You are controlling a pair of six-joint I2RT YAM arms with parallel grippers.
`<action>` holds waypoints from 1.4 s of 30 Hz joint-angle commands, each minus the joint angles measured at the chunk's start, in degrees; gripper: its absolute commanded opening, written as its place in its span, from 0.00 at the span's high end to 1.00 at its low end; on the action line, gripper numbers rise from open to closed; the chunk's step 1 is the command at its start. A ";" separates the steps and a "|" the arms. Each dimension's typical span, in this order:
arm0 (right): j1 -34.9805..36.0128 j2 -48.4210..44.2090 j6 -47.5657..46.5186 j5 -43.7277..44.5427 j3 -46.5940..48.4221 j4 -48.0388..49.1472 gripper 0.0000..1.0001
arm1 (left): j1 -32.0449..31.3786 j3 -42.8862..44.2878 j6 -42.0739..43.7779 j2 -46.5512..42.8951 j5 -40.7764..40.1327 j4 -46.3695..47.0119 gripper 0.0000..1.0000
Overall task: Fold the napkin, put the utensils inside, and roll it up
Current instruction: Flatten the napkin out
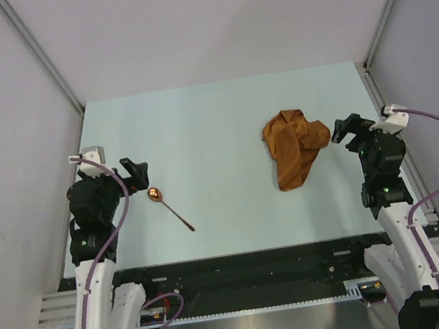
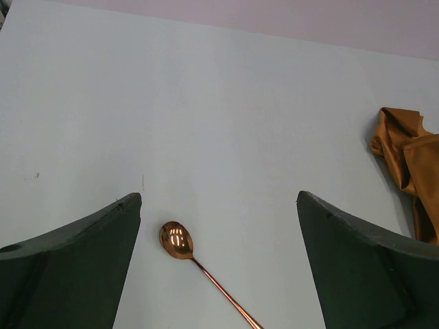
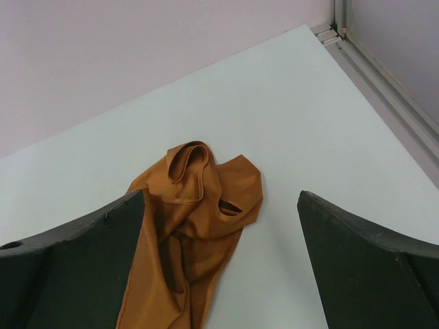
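Note:
A rust-brown napkin (image 1: pixel 293 148) lies crumpled on the pale table, right of centre; the right wrist view shows its folds (image 3: pixel 192 233) and the left wrist view its edge (image 2: pixel 410 171). The utensil, a slim spoon (image 1: pixel 169 206) with a copper bowl (image 2: pixel 176 240), lies on the left with its handle pointing toward the near edge. My left gripper (image 1: pixel 135 171) hangs open just left of the spoon's bowl, holding nothing. Open and empty too, my right gripper (image 1: pixel 345 131) sits just right of the napkin, apart from it.
Grey walls with metal corner rails (image 1: pixel 42 54) enclose the table on three sides. A rail runs along the table's right edge (image 3: pixel 384 89). The arm bases and a metal shelf (image 1: pixel 260 324) sit at the near edge.

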 commanded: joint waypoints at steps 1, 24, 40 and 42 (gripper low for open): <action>0.02 -0.63 -1.52 -1.86 2.78 0.74 0.00 | 0.37 2.45 -0.45 -0.24 -0.31 0.64 0.00; 39.04 54.12 -5.04 17.72 37.75 -31.67 0.23 | -13.59 -5.10 -16.52 8.46 0.05 7.23 0.00; 45.02 64.50 -2.40 38.48 41.28 -40.22 0.42 | -19.31 -7.48 -20.31 10.57 -0.75 10.31 0.00; 45.28 64.24 -2.40 39.17 41.19 -40.83 0.49 | -19.40 -7.39 -20.40 10.74 -0.75 10.23 0.00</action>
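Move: The crumpled napkin's middle lies about 13 cm to the right hand's left, 6 cm ahead and some 20 cm below; its near left edge is farther left, roughly 18 cm from that hand. From the left hand the napkin is far off, around 43 cm right, 10 cm ahead and 22 cm down. The spoon's middle lies about 8 cm right of the left hand, 4 cm back and 22 cm down. Heading for the napkin's near left edge, the right hand sweeps about 20 cm left, high across the cloth, then sinks some 18 cm, eases slightly back right and tips its fingers down about 40 degrees while its left side rolls down; they narrow to roughly half open around the edge, touch unclear. The left hand, wide open, goes about 11 cm right and 8 cm down, towards the napkin. ##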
